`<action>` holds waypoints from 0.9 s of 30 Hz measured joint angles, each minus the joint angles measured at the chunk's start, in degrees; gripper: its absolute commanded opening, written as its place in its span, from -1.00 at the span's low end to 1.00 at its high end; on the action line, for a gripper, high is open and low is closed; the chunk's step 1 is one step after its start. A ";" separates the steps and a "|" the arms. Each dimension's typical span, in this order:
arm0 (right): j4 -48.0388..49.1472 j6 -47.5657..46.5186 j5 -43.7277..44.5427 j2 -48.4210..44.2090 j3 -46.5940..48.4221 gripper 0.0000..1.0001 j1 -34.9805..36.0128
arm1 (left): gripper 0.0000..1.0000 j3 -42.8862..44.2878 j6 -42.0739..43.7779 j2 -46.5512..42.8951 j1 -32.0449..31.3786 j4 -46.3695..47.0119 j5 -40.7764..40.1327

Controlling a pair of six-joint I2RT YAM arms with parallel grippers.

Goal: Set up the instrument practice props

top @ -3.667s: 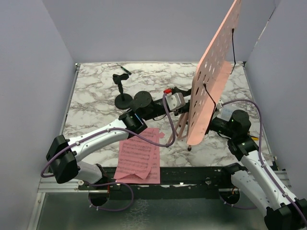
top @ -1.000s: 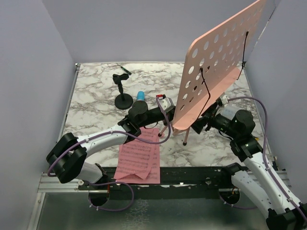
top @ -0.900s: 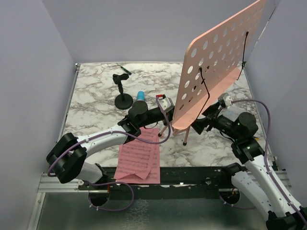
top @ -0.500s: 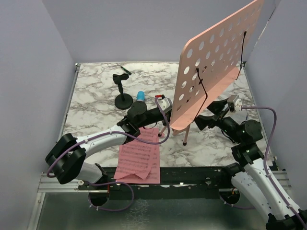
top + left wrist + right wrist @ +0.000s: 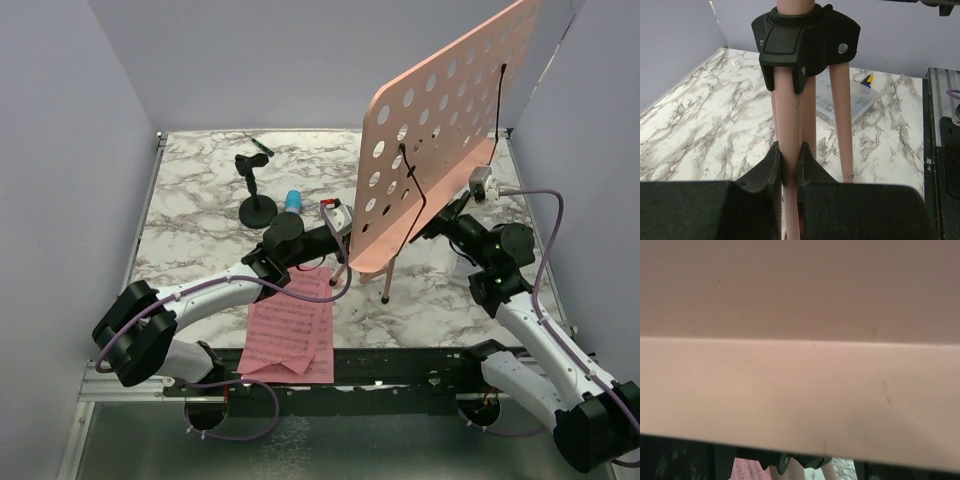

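Observation:
The salmon-pink music stand stands upright mid-table, its hole-punched desk (image 5: 440, 120) tilted high over the thin legs (image 5: 387, 285). My left gripper (image 5: 336, 234) is shut on one leg (image 5: 789, 115) just below the black hub (image 5: 807, 35). My right gripper (image 5: 443, 222) sits behind the desk's lower lip with its jaws wide apart. In the right wrist view the desk (image 5: 800, 365) fills the frame, and dark fingers (image 5: 724, 465), a bit of the pink pages and some marble show below it. The pink sheet-music pages (image 5: 293, 335) lie at the near edge. The light-blue stick (image 5: 293, 200) is behind my left arm.
A small black microphone stand (image 5: 255, 195) and a dark pen-like item (image 5: 262, 147) are at the back left. A clear plastic box (image 5: 850, 100) lies on the marble beyond the legs. Grey walls close in on both sides and the back.
The desk has turned a little to the left. My right gripper has risen from beside the legs up to the desk's lower lip. The left gripper has closed on the leg.

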 measured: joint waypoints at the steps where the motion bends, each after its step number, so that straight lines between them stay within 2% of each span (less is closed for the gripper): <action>1: 1.46 0.72 -0.76 1.01 0.02 0.40 0.00 | -1.00 -0.02 0.00 -0.04 0.04 0.00 -0.04; 4: 5.95 3.17 -1.88 3.19 0.02 0.09 0.00 | -1.00 -0.04 0.02 -0.04 0.35 -0.04 -0.07; 6: 8.31 4.63 -2.40 4.20 0.02 -0.01 0.00 | -1.00 -0.04 0.00 -0.04 0.37 -0.09 -0.22; 10: 12.02 6.95 -3.26 6.12 0.09 -0.32 0.00 | -1.00 -0.04 -0.20 -0.04 0.48 -0.17 -0.50; 15: 14.69 8.00 -4.96 7.82 0.61 -0.93 0.00 | -1.00 -0.04 -0.55 -0.04 0.66 -0.20 -0.87; 17: 15.45 6.75 -5.75 8.07 0.63 -0.98 -0.33 | -1.00 -0.04 -0.59 -0.04 0.66 -0.09 -0.94; 27: 16.57 5.92 -5.84 8.48 0.74 -0.99 -0.57 | -1.00 -0.04 -0.68 -0.04 0.57 0.11 -1.97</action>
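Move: The stand's neck, just under the music desk, lies about 2 cm to the right hand's left, 1 cm ahead and 2 cm above. The desk's lower ledge crosses some 3 cm ahead and 5 cm above that hand, level with it sideways; the tripod hub sits roughly 6 cm to its left, 1 cm ahead and 9 cm below. From the left hand, which already holds a tripod leg, the neck is about 15 cm above, 3 cm right and 1 cm ahead. Leftward and up by about 2 cm each, the right hand eases in beneath the desk's ledge towards the stand's neck, turning slightly counter-clockwise. Its wide-open fingers close on the way and pinch the neck, then it stays there, holding. The left hand keeps its grip on the tripod leg, shifting barely 1 cm forward. ##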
